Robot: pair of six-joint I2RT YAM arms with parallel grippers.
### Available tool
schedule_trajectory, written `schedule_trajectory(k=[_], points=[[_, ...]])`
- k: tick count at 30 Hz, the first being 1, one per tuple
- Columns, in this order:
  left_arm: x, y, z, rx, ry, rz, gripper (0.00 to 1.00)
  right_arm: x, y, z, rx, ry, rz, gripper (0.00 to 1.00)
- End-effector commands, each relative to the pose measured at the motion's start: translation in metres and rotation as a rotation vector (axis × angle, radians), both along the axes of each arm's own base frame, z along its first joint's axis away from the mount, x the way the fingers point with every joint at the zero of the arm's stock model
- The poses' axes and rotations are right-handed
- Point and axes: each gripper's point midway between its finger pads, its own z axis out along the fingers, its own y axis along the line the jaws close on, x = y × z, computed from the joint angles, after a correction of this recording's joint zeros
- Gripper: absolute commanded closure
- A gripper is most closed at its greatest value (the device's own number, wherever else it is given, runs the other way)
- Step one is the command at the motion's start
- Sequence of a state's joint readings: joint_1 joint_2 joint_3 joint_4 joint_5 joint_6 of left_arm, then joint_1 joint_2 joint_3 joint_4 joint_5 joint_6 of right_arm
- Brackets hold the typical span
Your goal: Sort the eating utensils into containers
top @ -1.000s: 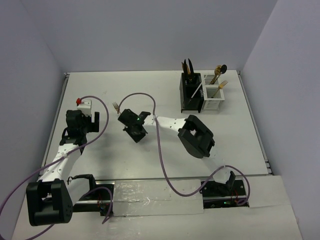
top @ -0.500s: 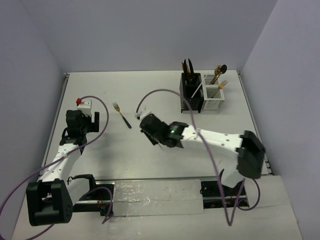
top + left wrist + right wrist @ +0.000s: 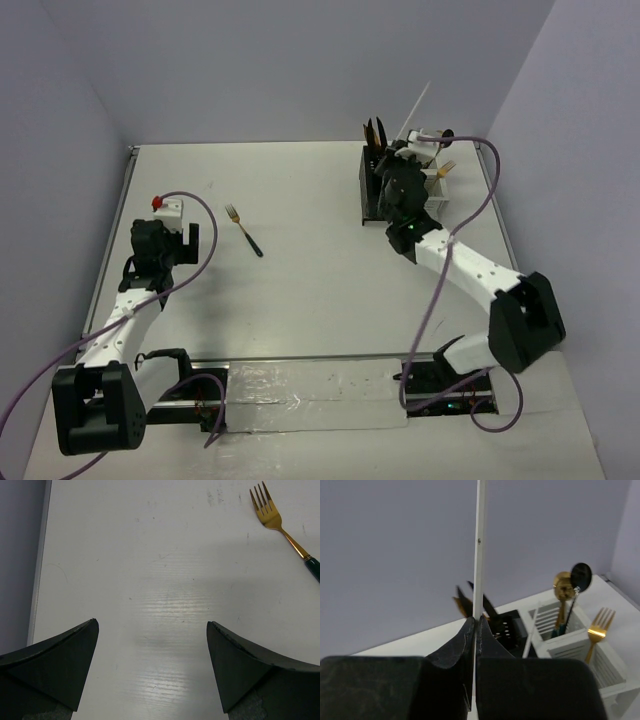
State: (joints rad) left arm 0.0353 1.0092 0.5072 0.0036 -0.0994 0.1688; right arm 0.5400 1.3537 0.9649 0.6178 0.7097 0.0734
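Note:
My right gripper [image 3: 405,158] is shut on a thin white stick [image 3: 416,107] and holds it upright above the black caddy [image 3: 376,200]; the stick [image 3: 480,545] rises straight from the closed fingertips [image 3: 468,630] in the right wrist view. The black caddy [image 3: 512,625] holds dark knives and another white stick. The joined white caddy [image 3: 432,198] holds a gold spoon, a black spoon and a gold fork [image 3: 597,630]. One gold fork with a dark handle [image 3: 243,229] lies on the table at left centre; it also shows in the left wrist view [image 3: 280,527]. My left gripper [image 3: 152,630] is open and empty over bare table.
A small white box with a red button [image 3: 167,207] sits on the left arm. Purple cables loop from both arms. Grey walls close in the table [image 3: 300,280] at the back and on both sides.
My right arm has swung from the table's middle to the back right, carrying the white stick up over the caddies. The left arm has not moved.

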Motion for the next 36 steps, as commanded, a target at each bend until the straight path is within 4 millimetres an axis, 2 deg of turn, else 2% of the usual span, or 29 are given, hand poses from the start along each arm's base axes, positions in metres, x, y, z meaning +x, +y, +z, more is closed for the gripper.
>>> schedule_trajectory(k=[1,2,3,6,10,14,15,20,21,22,23,24,25,26,27,28,29,30,31,32,33,34,35,36], points=[[0.005,-0.006,0.012,-0.024,-0.038,-0.037,0.01,0.024,-0.040,0.008,0.153,-0.106,-0.180,1.00],[0.005,-0.007,0.009,-0.027,-0.026,-0.039,0.01,0.029,-0.047,0.002,0.154,-0.096,-0.200,1.00],[0.006,-0.007,0.010,-0.030,-0.024,-0.040,0.01,0.038,-0.047,-0.014,0.143,-0.063,-0.209,1.00],[0.007,-0.005,0.007,-0.025,-0.014,-0.027,0.01,0.052,-0.047,-0.042,0.133,-0.013,-0.226,1.00],[0.006,-0.002,0.008,-0.016,-0.016,-0.013,0.01,0.065,-0.051,-0.070,0.162,0.023,-0.240,1.00],[0.005,-0.005,0.009,-0.019,-0.024,-0.030,0.01,0.075,-0.043,-0.098,0.166,0.093,-0.209,1.00],[0.005,-0.005,0.009,-0.020,-0.024,-0.031,0.01,0.076,-0.042,-0.110,0.165,0.123,-0.211,1.00],[0.008,-0.005,0.009,-0.022,-0.016,-0.028,0.01,0.078,-0.040,-0.129,0.165,0.165,-0.214,1.00],[0.009,-0.004,0.008,-0.022,-0.013,-0.027,0.01,0.077,-0.039,-0.132,0.167,0.181,-0.209,0.98],[0.007,-0.004,0.006,-0.022,0.002,-0.026,0.01,0.076,-0.038,-0.133,0.171,0.189,-0.201,0.91],[0.007,-0.004,0.008,-0.024,0.014,-0.025,0.01,0.073,-0.036,-0.133,0.174,0.199,-0.189,0.71],[0.008,-0.007,0.010,-0.032,0.020,-0.039,0.01,0.070,-0.035,-0.127,0.177,0.198,-0.173,0.60],[0.009,-0.008,0.011,-0.041,0.033,-0.040,0.01,0.069,-0.030,-0.125,0.177,0.203,-0.137,0.44],[0.017,-0.011,0.026,-0.051,0.011,-0.052,0.01,0.066,-0.030,-0.124,0.176,0.210,-0.127,0.40],[0.015,-0.014,0.026,-0.066,0.048,-0.064,0.01,0.060,-0.030,-0.114,0.179,0.210,-0.119,0.36],[0.018,-0.027,0.022,-0.104,0.090,-0.115,0.01,0.055,-0.029,-0.110,0.177,0.211,-0.113,0.32],[0.030,-0.035,0.046,-0.125,0.071,-0.134,0.01,0.050,-0.030,-0.106,0.174,0.211,-0.110,0.29],[0.024,-0.040,0.041,-0.138,0.147,-0.139,0.01,0.042,-0.030,-0.091,0.173,0.191,-0.101,0.27],[0.028,-0.064,0.032,-0.120,0.210,-0.185,0.01,0.037,-0.031,-0.085,0.169,0.184,-0.100,0.26],[0.037,-0.076,0.048,-0.113,0.198,-0.203,0.01,0.027,-0.032,-0.071,0.170,0.158,-0.089,0.25],[0.035,-0.092,0.032,-0.109,0.281,-0.235,0.01,0.021,-0.028,-0.065,0.144,0.155,-0.071,0.25],[0.033,-0.119,0.026,-0.103,0.318,-0.300,0.01,0.017,-0.026,-0.061,0.131,0.156,-0.058,0.25],[0.041,-0.132,0.033,-0.121,0.324,-0.307,0.01,0.010,-0.024,-0.049,0.131,0.138,-0.041,0.25],[0.043,-0.142,0.027,-0.124,0.365,-0.317,0.01,0.005,-0.022,-0.048,0.105,0.155,-0.033,0.25]])
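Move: My right hand holds a chopstick high over the containers. The black container's near compartment is about 7 cm ahead, 4 cm to the right and 27 cm below; its far compartment with the knives is roughly 9 cm beyond that. The white container's middle lies about 12 cm ahead and 15 cm to the right of this hand. From my open left hand the fork lies some 8 cm ahead, 18 cm to the right and 11 cm below. I lower the chopstick about 16 cm with my right hand, easing forward some 7 cm and a little right, into the black container's near compartment, open my fingers to let go, then back off upward. Late on, my left hand sets off quickly towards the fork, about 11 cm right, then also forward and up, turning clockwise and tipping down, fingers still wide open. ##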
